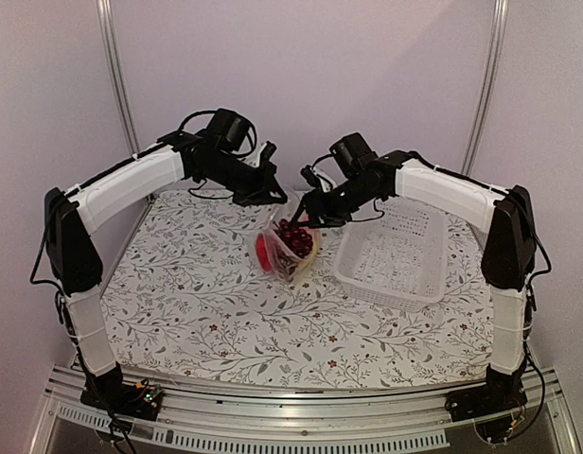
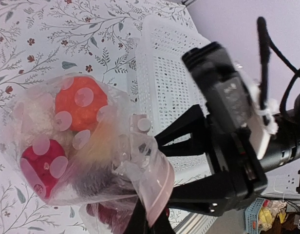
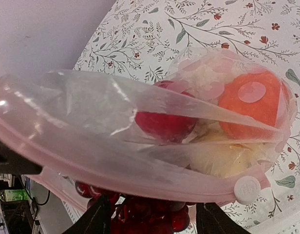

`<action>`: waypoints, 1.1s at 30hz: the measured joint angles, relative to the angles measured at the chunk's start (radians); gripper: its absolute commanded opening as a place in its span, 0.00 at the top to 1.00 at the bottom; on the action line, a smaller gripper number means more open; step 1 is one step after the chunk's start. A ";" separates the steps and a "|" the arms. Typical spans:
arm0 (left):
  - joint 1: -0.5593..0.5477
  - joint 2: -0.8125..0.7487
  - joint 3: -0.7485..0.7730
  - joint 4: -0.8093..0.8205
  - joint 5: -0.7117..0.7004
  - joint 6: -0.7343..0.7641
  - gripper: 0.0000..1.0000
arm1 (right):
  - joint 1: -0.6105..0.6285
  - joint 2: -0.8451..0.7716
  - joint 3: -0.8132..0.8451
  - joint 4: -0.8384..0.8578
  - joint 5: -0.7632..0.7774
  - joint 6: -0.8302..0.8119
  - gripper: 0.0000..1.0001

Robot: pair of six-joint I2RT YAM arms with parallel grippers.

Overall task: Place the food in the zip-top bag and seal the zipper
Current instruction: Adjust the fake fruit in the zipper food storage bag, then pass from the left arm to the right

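Note:
The zip-top bag (image 1: pixel 284 248) hangs just above the table between both arms. My left gripper (image 1: pixel 273 195) is shut on its mouth edge; in the left wrist view the fingers (image 2: pixel 135 222) pinch the pink zipper (image 2: pixel 159 191). Food shows through the plastic: an orange fruit (image 2: pixel 81 108), a red pepper (image 2: pixel 40 163), a white lumpy piece (image 2: pixel 32 117) and a yellow piece (image 3: pixel 228 157). My right gripper (image 1: pixel 312 216) stands open at the mouth. Its fingertips (image 3: pixel 91 220) are spread either side of the dark grape bunch (image 3: pixel 150 214), which sits under the zipper (image 3: pixel 140 171).
A white perforated basket (image 1: pixel 396 255) stands on the floral cloth to the right of the bag, close under my right arm. The same basket (image 2: pixel 164 73) shows behind the bag in the left wrist view.

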 measured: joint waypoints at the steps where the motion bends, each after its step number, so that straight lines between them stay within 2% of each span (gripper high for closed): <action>1: 0.003 0.000 -0.003 0.001 0.003 0.002 1.00 | 0.000 -0.016 -0.001 -0.004 0.000 0.002 0.40; 5: 0.023 0.000 -0.016 0.000 0.017 0.008 1.00 | 0.000 -0.128 -0.021 -0.014 0.021 -0.003 0.41; 9: 0.044 0.000 -0.017 0.001 0.020 0.016 1.00 | 0.000 -0.243 -0.073 -0.024 0.078 -0.020 0.55; 11: 0.047 0.000 -0.017 0.000 0.021 0.017 1.00 | 0.000 -0.253 -0.101 -0.024 0.087 -0.027 0.58; 18: 0.047 0.000 -0.018 0.001 0.027 0.018 1.00 | 0.000 -0.146 -0.189 -0.027 0.100 -0.030 0.59; 25: 0.047 0.000 -0.031 0.003 0.027 0.018 1.00 | 0.000 -0.087 -0.178 -0.013 0.098 -0.027 0.67; 33: 0.047 0.000 -0.055 0.007 0.027 0.018 1.00 | 0.000 -0.052 -0.164 0.043 0.100 -0.019 0.69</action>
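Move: The right hand is over the bag's mouth, its fingers already open around the grapes, whose middle is about 3 cm below and 1 cm back and to its left. The zipper's round slider end lies some 2 cm right, 1 cm ahead and 6 cm below; the empty basket 22 cm right, 2 cm ahead and 15 cm down. From the left hand, pinching the zipper edge, that slider end is about 8 cm right, level ahead, 10 cm below. The right hand comes up off the grapes by some 8 cm while drawing right and slightly back, then plunges about 12 cm beside them to the bag's right-hand rim, easing a little forward and left at the end towards the slider end, its fingers half closing and pointing slightly steeper down. The left hand keeps its pinch on the zipper edge and carries it about 2 cm left and a little forward, then lowers it some 1.5 cm. ##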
